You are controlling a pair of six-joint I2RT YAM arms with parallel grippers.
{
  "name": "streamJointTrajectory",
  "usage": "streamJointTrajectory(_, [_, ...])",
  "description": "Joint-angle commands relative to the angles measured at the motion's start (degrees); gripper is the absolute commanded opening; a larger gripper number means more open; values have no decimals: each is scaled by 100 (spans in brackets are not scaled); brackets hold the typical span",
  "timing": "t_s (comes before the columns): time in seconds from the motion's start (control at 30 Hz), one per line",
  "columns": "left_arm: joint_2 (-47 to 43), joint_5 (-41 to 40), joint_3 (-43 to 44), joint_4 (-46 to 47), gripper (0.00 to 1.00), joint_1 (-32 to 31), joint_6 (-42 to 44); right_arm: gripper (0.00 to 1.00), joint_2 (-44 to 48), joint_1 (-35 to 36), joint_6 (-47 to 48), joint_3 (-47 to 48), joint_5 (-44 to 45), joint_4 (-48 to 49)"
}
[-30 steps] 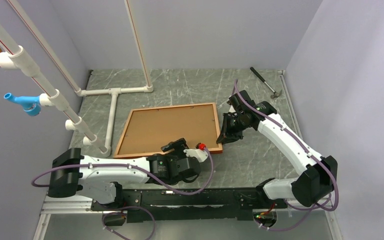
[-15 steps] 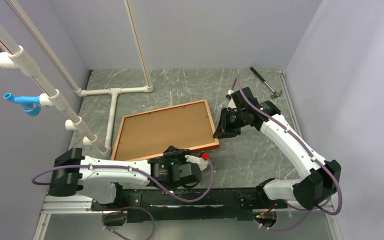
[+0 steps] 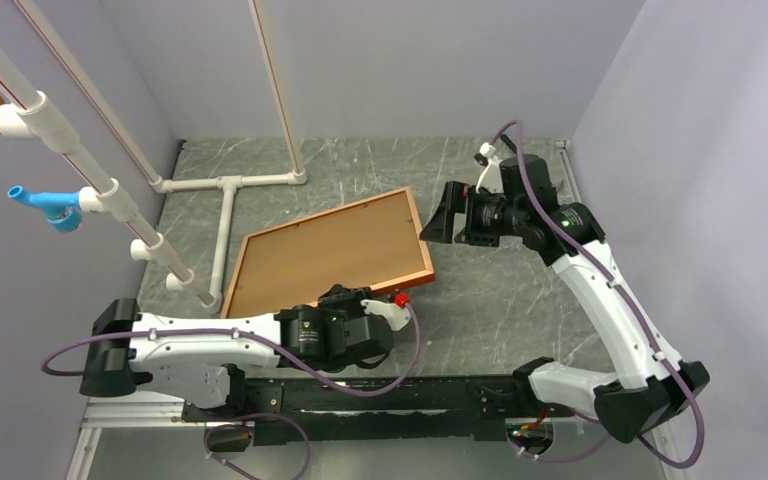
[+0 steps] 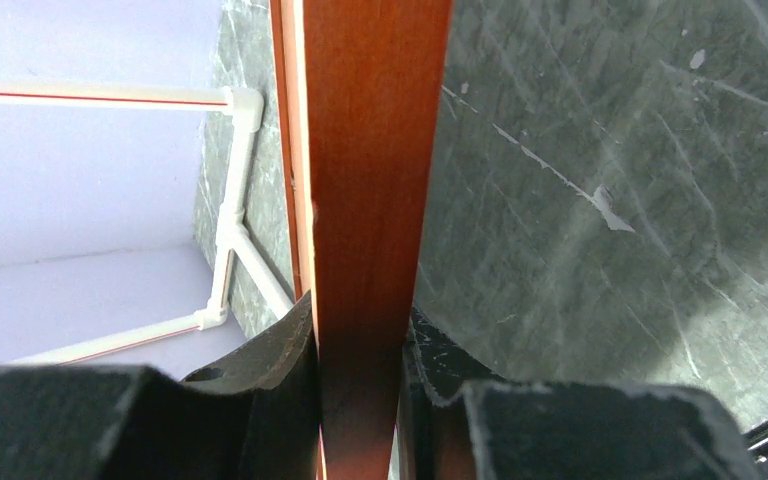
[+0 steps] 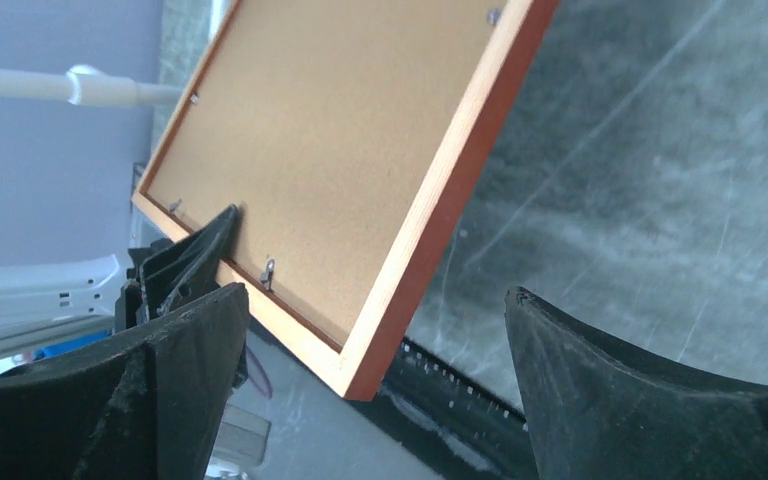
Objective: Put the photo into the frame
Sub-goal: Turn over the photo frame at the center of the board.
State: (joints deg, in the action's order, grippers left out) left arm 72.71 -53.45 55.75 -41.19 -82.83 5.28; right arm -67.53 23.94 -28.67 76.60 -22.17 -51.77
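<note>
The reddish-brown frame (image 3: pixel 419 232) faces back-up, with a brown fibreboard backing panel (image 3: pixel 330 255) filling it. It is tilted, its near rail raised off the table. My left gripper (image 3: pixel 345 297) is shut on that near rail. In the left wrist view the rail (image 4: pixel 370 150) runs straight up between the two black fingers (image 4: pixel 280 360). My right gripper (image 3: pixel 440 215) hangs open just past the frame's right edge, touching nothing. The right wrist view shows the frame's corner (image 5: pixel 460 190) and backing (image 5: pixel 330 130) between the wide-spread fingers (image 5: pixel 580 370). The photo is hidden.
White PVC pipes (image 3: pixel 225 200) lie on the grey marbled table (image 3: pixel 500 300) left of the frame. A slanted pipe rack (image 3: pixel 90 170) with blue (image 3: pixel 45 205) and orange fittings stands at the far left. Lavender walls close in three sides.
The right gripper let go of the frame's right edge, opened wide and rose toward the back. The left gripper shut on the near rail. The frame swung counter-clockwise and tilted up.
</note>
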Motion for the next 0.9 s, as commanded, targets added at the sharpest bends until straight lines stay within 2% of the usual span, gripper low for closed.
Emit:
streamJointTrajectory(0.0, [-526, 21, 443, 321, 0, 5, -489, 100, 348, -90, 660, 292, -228, 858])
streamJointTrajectory(0.13, [-847, 277, 523, 192, 0, 6, -695, 100, 737, -100, 1158, 80, -500, 1768])
streamJointTrajectory(0.23, [-1127, 454, 533, 218, 0, 3, -676, 100, 1413, -96, 1403, -593, -652, 3320])
streamJointTrajectory(0.37, [-1380, 499, 568, 218, 0, 6, -638, 98, 2391, -100, 2194, -1836, -1309, 5442])
streamJointTrajectory(0.47, [-1464, 585, 679, 128, 0, 11, -655, 99, 2955, -101, 3168, -2449, -1737, 6186])
streamJointTrajectory(0.6, [-1564, 700, 762, 74, 0, 5, -656, 99, 3268, -96, 4885, -2753, -2823, 5967])
streamJointTrajectory(0.73, [-1722, 857, 784, 93, 0, 4, -611, 99, 3021, -98, 6635, -2502, -3971, 4601])
streamJointTrajectory(0.87, [-1858, 977, 821, 89, 0, 10, -611, 96, 2546, -89, 8018, -2198, -4480, 3408])
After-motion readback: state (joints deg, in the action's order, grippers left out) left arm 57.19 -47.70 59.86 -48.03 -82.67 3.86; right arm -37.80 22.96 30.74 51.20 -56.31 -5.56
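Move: The left hand grips the photo frame by its near side, close to the right corner; the frame's middle lies about 8 cm ahead, 5 cm left and 4 cm lower. From the open right hand the frame's middle is level fore and aft, roughly 20 cm left and 15 cm below. The white pipe on the board stands some 24 cm left of the left hand, 12 cm ahead and 15 cm below. Left lifts the gripped frame some 6 cm; the open right rises, then backs about 8 cm, wrist turning. ##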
